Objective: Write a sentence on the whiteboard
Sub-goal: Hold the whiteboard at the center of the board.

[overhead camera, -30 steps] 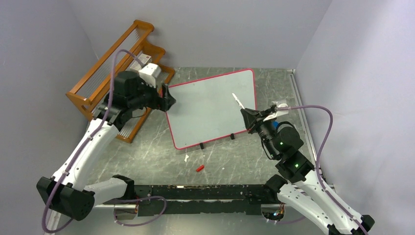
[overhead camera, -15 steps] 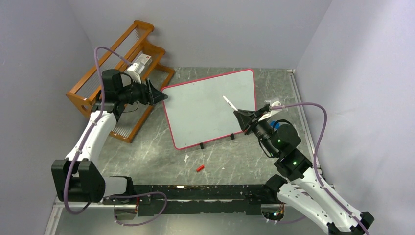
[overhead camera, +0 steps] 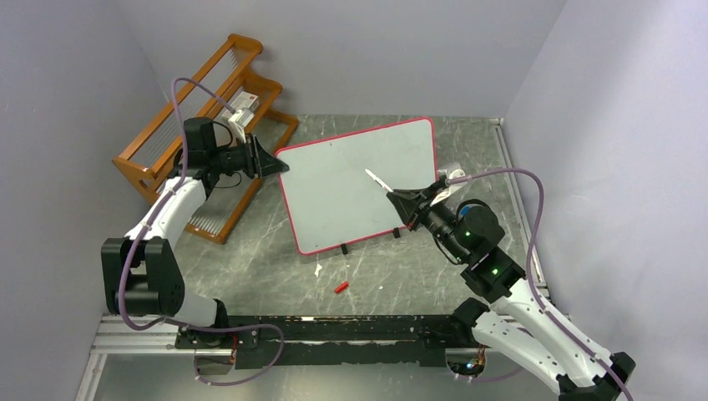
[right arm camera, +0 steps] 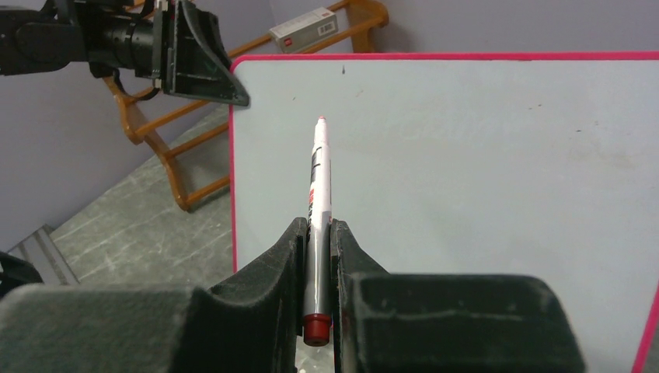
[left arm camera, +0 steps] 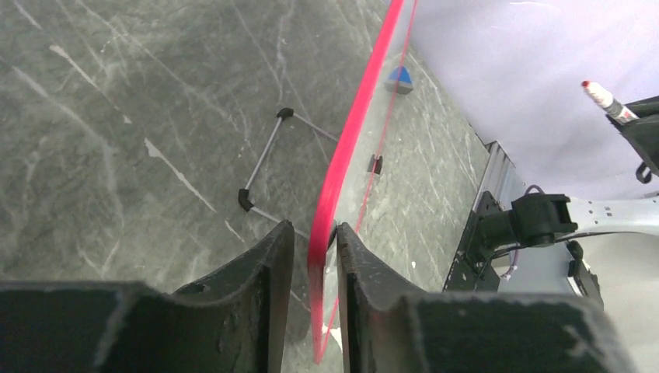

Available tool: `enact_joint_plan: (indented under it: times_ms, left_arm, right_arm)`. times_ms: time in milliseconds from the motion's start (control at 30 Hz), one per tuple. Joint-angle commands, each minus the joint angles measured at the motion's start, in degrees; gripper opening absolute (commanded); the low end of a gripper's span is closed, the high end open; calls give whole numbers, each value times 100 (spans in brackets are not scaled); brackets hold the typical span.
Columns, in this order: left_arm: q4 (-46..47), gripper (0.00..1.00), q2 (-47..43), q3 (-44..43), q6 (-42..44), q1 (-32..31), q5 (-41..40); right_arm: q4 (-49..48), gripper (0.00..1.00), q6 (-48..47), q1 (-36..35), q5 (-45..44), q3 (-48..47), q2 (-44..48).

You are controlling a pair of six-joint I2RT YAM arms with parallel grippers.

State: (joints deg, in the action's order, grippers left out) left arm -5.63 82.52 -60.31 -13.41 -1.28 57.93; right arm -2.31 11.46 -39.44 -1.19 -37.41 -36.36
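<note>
The whiteboard (overhead camera: 359,180) stands tilted on the stone table, its red frame (left arm camera: 353,132) running away from the left wrist camera. My left gripper (overhead camera: 280,164) straddles the board's upper left corner, jaws (left arm camera: 315,233) closed in on the red edge. My right gripper (overhead camera: 394,196) is shut on a red-capped marker (overhead camera: 377,180), whose tip points at the board's middle without clearly touching. In the right wrist view the marker (right arm camera: 319,171) sticks out of the right gripper (right arm camera: 317,225) over the white face (right arm camera: 466,155). No sentence shows on the board.
A wooden rack (overhead camera: 200,109) with a small white box (overhead camera: 244,104) stands at the back left, close behind my left gripper. A red cap (overhead camera: 341,286) and a white scrap (overhead camera: 318,269) lie in front of the board's black feet (overhead camera: 344,249).
My left gripper moved down to the board's upper left corner and closed on its edge. My right gripper carried the marker leftward toward the board's middle.
</note>
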Motion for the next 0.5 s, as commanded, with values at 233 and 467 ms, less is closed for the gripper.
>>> enact_joint_plan:
  times_ms: [233,467]
  left_arm:
    - [1051,7,-104,568,-102,58,869]
    - [1177,5,-349,954,0,13,944]
  right_arm:
    - [-168,0,-103,23,523,-298,-323]
    - [-209,0,-144,15,735,-410,-573]
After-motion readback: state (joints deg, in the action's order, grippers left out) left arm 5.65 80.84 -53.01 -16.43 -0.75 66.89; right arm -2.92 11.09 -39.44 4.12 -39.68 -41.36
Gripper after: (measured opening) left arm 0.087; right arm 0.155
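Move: The whiteboard's left edge, just below its top corner, already runs between my open left fingertips; the board's middle lies about 16 cm to the right, 2 cm back and 9 cm lower. The red cap lies on the table some 22 cm back, 15 cm right and 23 cm below. From my right hand, holding the marker, the board's middle is about 10 cm ahead, 7 cm left and 17 cm down; the blue eraser is roughly 10 cm ahead, 19 cm right and 29 cm down. I shut my left fingers on the whiteboard's left edge until they pinch it, then draw it back towards my base, about 2.5 cm in all and 1 cm to the right, the wrist turning slightly clockwise. Meanwhile my right hand, still gripping the marker, eases about 2 cm left across the front of the board, dipping slightly and recovering, without visible contact. ##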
